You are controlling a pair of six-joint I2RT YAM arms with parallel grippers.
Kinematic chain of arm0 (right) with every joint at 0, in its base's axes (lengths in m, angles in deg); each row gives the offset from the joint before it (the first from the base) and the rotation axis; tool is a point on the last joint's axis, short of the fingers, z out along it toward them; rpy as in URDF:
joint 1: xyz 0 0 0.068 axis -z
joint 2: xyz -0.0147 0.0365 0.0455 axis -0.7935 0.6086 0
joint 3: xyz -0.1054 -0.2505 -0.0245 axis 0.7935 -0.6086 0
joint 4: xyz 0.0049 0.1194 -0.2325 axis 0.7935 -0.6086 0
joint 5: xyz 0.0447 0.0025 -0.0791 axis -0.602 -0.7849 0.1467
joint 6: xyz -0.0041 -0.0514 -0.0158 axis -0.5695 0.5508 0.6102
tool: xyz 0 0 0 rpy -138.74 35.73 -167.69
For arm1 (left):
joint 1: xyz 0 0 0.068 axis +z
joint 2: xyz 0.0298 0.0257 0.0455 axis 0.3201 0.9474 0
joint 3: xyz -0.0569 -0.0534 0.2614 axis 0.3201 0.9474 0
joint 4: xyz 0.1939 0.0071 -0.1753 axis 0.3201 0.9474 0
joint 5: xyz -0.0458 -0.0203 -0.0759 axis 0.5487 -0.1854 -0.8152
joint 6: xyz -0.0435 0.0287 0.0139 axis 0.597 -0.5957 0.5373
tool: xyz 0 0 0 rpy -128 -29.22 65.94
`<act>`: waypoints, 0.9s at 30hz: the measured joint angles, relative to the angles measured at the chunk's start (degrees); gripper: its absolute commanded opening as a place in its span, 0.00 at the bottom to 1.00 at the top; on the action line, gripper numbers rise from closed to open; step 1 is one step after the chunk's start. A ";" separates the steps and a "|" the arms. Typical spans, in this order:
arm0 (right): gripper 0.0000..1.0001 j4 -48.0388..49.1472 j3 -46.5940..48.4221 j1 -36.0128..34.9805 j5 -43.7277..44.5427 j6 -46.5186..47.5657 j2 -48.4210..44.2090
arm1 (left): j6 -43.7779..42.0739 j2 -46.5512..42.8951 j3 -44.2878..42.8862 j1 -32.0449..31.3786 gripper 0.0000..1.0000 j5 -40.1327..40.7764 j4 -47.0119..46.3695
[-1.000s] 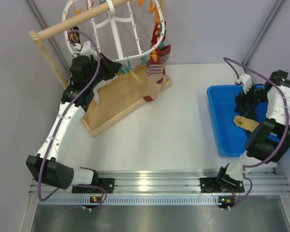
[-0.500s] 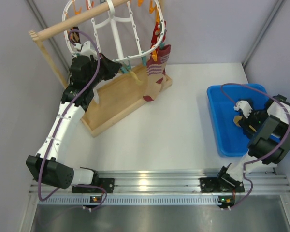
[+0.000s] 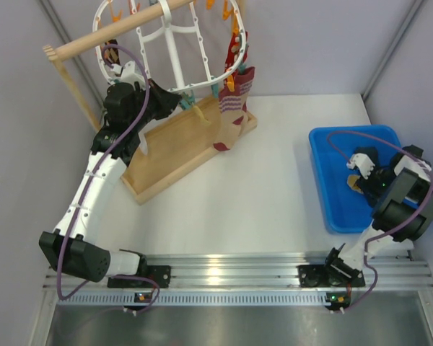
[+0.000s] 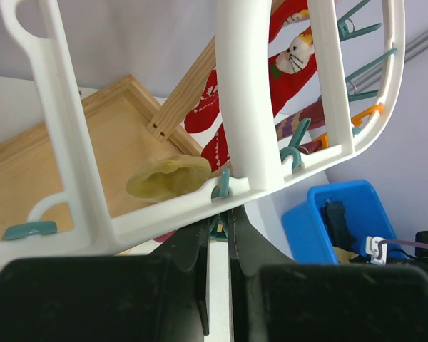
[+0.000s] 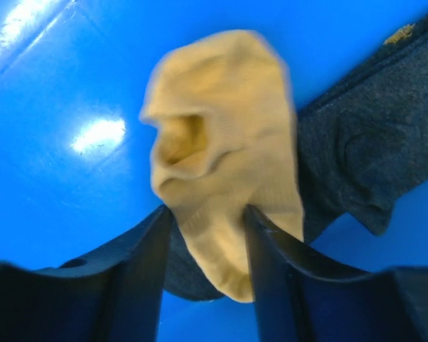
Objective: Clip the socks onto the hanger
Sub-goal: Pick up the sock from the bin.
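Note:
The white hanger (image 3: 175, 50) hangs from a rod at the back left, with orange and teal clips along its rim. A red patterned sock (image 3: 231, 108) and a small yellow sock (image 4: 170, 177) hang from it. My left gripper (image 4: 218, 226) sits just under the rim (image 4: 164, 214), shut on a teal clip (image 4: 222, 187). My right gripper (image 5: 207, 214) is down in the blue bin (image 3: 328, 187). Both its fingers are still closing over a tan sock (image 5: 214, 142). That sock lies on a dark navy sock (image 5: 371, 149).
A round wooden rod (image 3: 108, 36) on a slanted post carries the hanger above a wooden base tray (image 3: 166, 151). The blue bin stands near the table's right edge. Grey walls close in the back and both sides.
My right gripper has dropped lower into the blue bin onto the tan sock, and its jaws have narrowed around it. The left arm has not moved.

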 measured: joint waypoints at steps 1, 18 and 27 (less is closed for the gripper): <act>0.40 0.17 -0.28 -0.04 0.00 0.17 0.20 | -0.02 0.00 0.00 0.00 0.00 -0.04 0.00; 0.00 -7.08 8.55 -0.07 -4.46 -1.57 0.04 | -0.35 0.00 0.00 0.24 0.00 -0.35 0.00; 0.00 -20.37 24.87 -1.92 -17.75 -8.70 -3.93 | -0.35 0.00 0.00 0.31 0.00 -0.63 -0.02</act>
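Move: The yellow sock lies crumpled on the bin floor, its near part already between the right hand's open fingers; its middle is about 3 cm left, 1 cm ahead and 2 cm below. The black sock runs under it, its middle roughly 3 cm straight ahead and 3 cm below the right hand. The bin's left wall is some 13 cm to that hand's left, level with it. From the left hand, the yellow sock lies about 52 cm right, 11 cm back and 37 cm below. Almost in place at first, sinking barely half a centimetre, the right hand shuts its half-open fingers and pinches the yellow sock. Then it climbs ever faster off the bin floor, about 15 cm up, drifting some 5 cm forward and finally 4 cm left, while the wrist swings the fingertips outward and left by about 20 degrees, the grip staying shut. ##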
